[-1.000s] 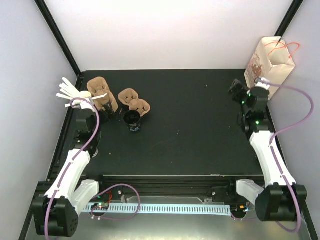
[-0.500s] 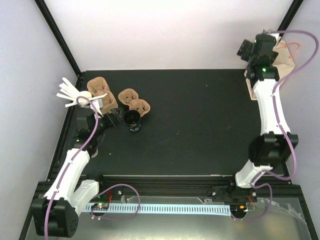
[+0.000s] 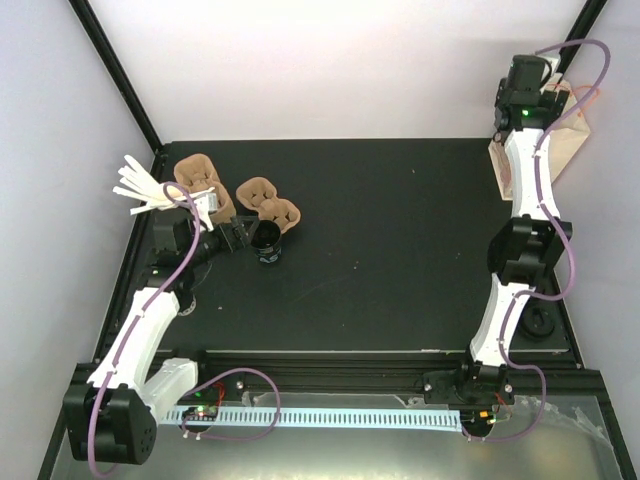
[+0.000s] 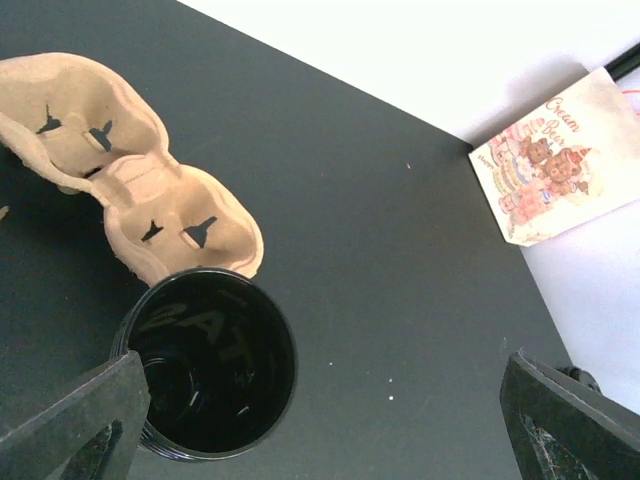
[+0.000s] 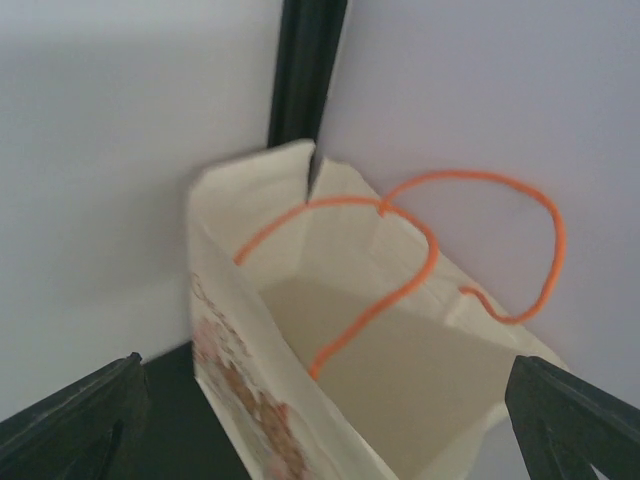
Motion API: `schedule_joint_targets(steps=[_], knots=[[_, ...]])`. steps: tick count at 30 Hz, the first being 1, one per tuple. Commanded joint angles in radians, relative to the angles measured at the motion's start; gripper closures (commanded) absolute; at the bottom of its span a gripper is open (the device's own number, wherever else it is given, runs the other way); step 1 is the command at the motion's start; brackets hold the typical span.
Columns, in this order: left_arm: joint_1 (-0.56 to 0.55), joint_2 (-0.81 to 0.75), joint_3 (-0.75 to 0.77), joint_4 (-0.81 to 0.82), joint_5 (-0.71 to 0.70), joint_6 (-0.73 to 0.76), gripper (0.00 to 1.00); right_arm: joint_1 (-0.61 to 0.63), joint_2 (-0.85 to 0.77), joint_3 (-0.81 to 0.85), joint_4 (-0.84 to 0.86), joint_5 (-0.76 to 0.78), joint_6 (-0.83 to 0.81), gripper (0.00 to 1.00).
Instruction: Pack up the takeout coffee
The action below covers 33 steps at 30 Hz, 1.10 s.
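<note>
One takeout coffee (image 3: 266,240), a small black cup with no lid, stands on the black table just in front of a brown pulp carrier (image 3: 271,206). My left gripper (image 3: 236,237) hovers at its left side, open. In the left wrist view the coffee (image 4: 205,375) sits close to the left finger (image 4: 75,420), with the rest of the wide gap empty. My right gripper (image 3: 522,78) is raised high over the paper bag (image 3: 560,135), open and empty. The right wrist view looks down into the bag (image 5: 420,390), which has orange handles (image 5: 400,270).
A second pulp carrier (image 3: 200,185) lies at the back left. White stirrer sticks (image 3: 140,186) fan out beyond the table's left edge. The bag stands in the back right corner against the wall and a black frame post (image 5: 305,70).
The right arm has swung up from beside the bag to high above its opening. The left gripper has moved right, closer to the coffee.
</note>
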<state>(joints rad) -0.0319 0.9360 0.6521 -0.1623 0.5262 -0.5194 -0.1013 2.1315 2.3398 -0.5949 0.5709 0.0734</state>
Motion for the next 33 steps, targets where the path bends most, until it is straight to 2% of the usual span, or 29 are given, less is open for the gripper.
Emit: schedule_joint_targets(steps=[1,5,12,17,25,28,30,33], knots=[[0.006,-0.022,0.037,-0.017,0.061,0.027,0.01,-0.013,-0.117,-0.201,0.217,0.049,-0.106,0.0],[0.006,-0.043,0.039,-0.034,0.065,0.033,0.01,-0.012,-0.139,-0.264,0.232,0.068,-0.094,0.0],[0.006,-0.059,0.035,-0.036,0.065,0.033,0.01,-0.012,-0.205,-0.478,0.424,0.04,-0.132,0.0],[0.006,-0.037,0.041,-0.027,0.079,0.021,0.01,-0.013,-0.098,-0.38,0.436,0.059,-0.175,0.01],[0.006,-0.007,0.065,-0.034,0.085,0.034,0.01,-0.047,0.094,-0.123,0.288,0.033,-0.151,0.04],[0.007,0.003,0.069,-0.038,0.083,0.044,0.01,-0.057,0.127,-0.091,0.257,0.01,-0.14,0.11],[0.006,0.009,0.064,-0.032,0.079,0.044,0.01,-0.057,0.129,-0.103,0.26,0.016,-0.145,0.19],[0.006,0.02,0.06,-0.025,0.086,0.041,0.01,-0.057,0.123,-0.12,0.251,0.028,-0.139,0.42]])
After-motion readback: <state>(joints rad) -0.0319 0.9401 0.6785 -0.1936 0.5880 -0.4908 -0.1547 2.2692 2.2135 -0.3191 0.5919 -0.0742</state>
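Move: The near orange handle of the paper bag lies some 4 cm ahead of the right hand's open fingers, 5 cm to their right and about 8 cm lower. The bag itself stands upright under the handle, its middle roughly 4 cm ahead, 5 cm right and 21 cm below that hand. From the left hand, the same handle is far off: about 28 cm ahead, 64 cm to the right and some 6 cm higher. Down first, by about 4 cm and easing back some 2 cm, the right hand then swings forward about 6 cm and sinks again towards the bag's mouth, edging right as it goes, to end some 8 cm lower. It rolls slightly, left side down, and near the end its fingers begin to close from wide open around the near orange handle. ##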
